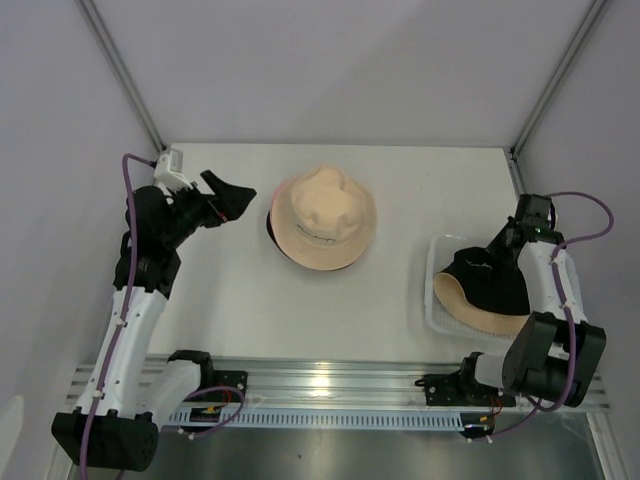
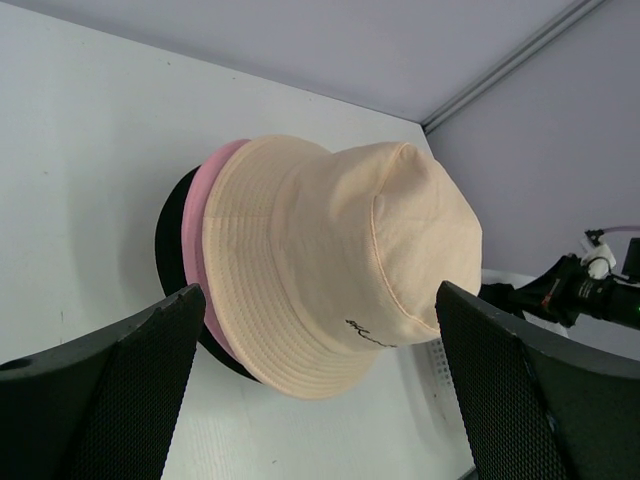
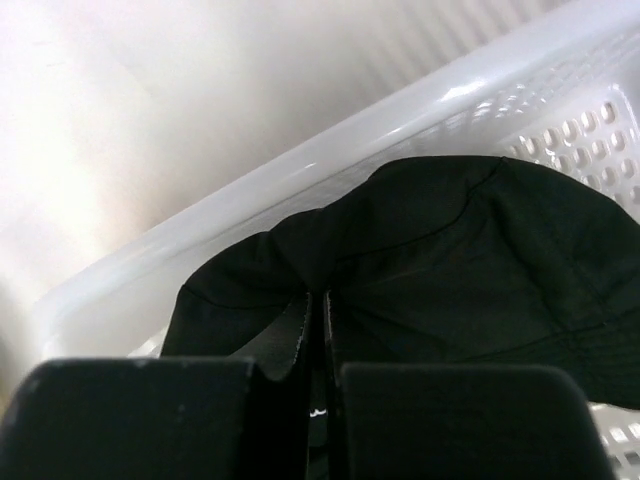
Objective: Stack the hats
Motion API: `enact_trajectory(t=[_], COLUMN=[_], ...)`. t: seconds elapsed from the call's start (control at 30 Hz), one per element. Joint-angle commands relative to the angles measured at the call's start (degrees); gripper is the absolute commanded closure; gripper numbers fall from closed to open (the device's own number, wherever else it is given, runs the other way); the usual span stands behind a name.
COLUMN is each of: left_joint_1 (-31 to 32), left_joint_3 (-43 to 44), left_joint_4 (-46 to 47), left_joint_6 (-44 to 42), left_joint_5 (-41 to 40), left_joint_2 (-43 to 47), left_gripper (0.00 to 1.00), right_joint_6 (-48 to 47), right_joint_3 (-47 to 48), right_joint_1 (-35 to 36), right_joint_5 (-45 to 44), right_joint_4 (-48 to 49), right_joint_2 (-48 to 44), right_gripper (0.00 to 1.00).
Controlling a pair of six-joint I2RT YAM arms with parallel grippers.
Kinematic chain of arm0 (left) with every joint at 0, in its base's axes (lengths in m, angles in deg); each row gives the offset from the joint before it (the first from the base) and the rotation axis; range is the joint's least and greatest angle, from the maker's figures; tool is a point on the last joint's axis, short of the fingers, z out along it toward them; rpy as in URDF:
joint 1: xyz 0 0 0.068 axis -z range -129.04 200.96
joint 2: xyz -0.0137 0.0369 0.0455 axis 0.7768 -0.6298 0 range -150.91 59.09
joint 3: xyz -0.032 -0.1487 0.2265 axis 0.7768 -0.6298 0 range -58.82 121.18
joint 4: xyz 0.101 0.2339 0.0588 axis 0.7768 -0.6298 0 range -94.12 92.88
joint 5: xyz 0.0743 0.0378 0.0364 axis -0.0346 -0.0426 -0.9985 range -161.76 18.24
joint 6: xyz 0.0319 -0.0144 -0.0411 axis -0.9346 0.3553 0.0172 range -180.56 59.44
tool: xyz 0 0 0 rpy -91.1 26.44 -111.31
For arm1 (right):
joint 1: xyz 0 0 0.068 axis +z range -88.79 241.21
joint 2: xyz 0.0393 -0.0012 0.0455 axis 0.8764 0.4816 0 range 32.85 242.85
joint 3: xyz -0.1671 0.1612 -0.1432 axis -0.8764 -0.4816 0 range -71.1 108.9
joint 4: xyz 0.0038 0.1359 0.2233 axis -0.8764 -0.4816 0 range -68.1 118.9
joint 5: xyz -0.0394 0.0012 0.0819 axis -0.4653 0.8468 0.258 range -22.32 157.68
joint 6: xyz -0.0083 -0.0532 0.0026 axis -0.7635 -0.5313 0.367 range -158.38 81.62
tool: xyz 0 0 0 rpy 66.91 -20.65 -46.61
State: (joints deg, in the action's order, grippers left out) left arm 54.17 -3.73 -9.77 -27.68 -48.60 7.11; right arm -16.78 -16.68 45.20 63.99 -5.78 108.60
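A beige hat point(image 1: 322, 230) tops a stack at the table's middle, over a pink hat point(image 2: 195, 240) and a black hat point(image 2: 168, 235) whose brims show at the left edge. My left gripper point(image 1: 228, 197) hovers open to the left of the stack, and the beige hat point(image 2: 340, 270) shows between its fingers point(image 2: 120, 380), apart from them. Another black hat point(image 1: 485, 280) lies in the white basket point(image 1: 435, 300) with a beige brim point(image 1: 480, 318) showing beneath it. My right gripper point(image 1: 497, 245) is shut, pinching a fold of this black hat point(image 3: 450, 250).
The white mesh basket point(image 3: 300, 170) stands at the right near the table's front edge. Grey walls and metal frame posts point(image 1: 125, 75) close in the back and sides. The arm bases sit on the rail point(image 1: 330, 385) at the front.
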Motion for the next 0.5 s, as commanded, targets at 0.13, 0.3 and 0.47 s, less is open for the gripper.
enact_trajectory(t=[0.13, 0.3, 0.47], left_joint_1=[0.31, 2.42, 3.92], left_joint_3=[7.65, 11.97, 12.23], left_joint_4=[-5.45, -3.20, 6.04], left_joint_6=[-1.86, 2.52, 13.76], left_joint_5=[8.29, 14.19, 18.15], left_joint_2=[-0.48, -3.38, -8.65], left_gripper=[0.00, 0.01, 0.01], right_joint_6=[-3.77, -2.36, -4.20], right_joint_3=[16.06, 22.13, 30.21], right_joint_1=[12.11, 17.49, 20.74], right_joint_5=[3.07, 11.92, 23.79], right_joint_4=[-4.17, 7.32, 21.10], right_joint_2=[-16.32, -21.52, -13.98], right_gripper=[1.00, 1.00, 1.00])
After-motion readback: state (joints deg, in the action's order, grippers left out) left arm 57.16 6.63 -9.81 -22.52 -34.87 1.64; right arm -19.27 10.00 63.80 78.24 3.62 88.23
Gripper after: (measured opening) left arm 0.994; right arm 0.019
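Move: Just inside the basket's far rim, the right hand already holds the black hat's edge; the hat stack it is bound for stands roughly 42 cm to its left, 9 cm farther out and 4 cm lower. The basket's middle is about 9 cm back from that hand, about level sideways, and 7 cm below. From the open left hand, the stack lies some 17 cm right, 8 cm ahead and 25 cm down. Lifting fast, the right hand keeps its pinch on the black hat and carries it about 35 cm up out of the basket and 14 cm left, its fingers tipping from steeply down to nearly level and swinging counter-clockwise. The left hand, wide open, rises and drifts right, some 5 cm each way, turning clockwise. ##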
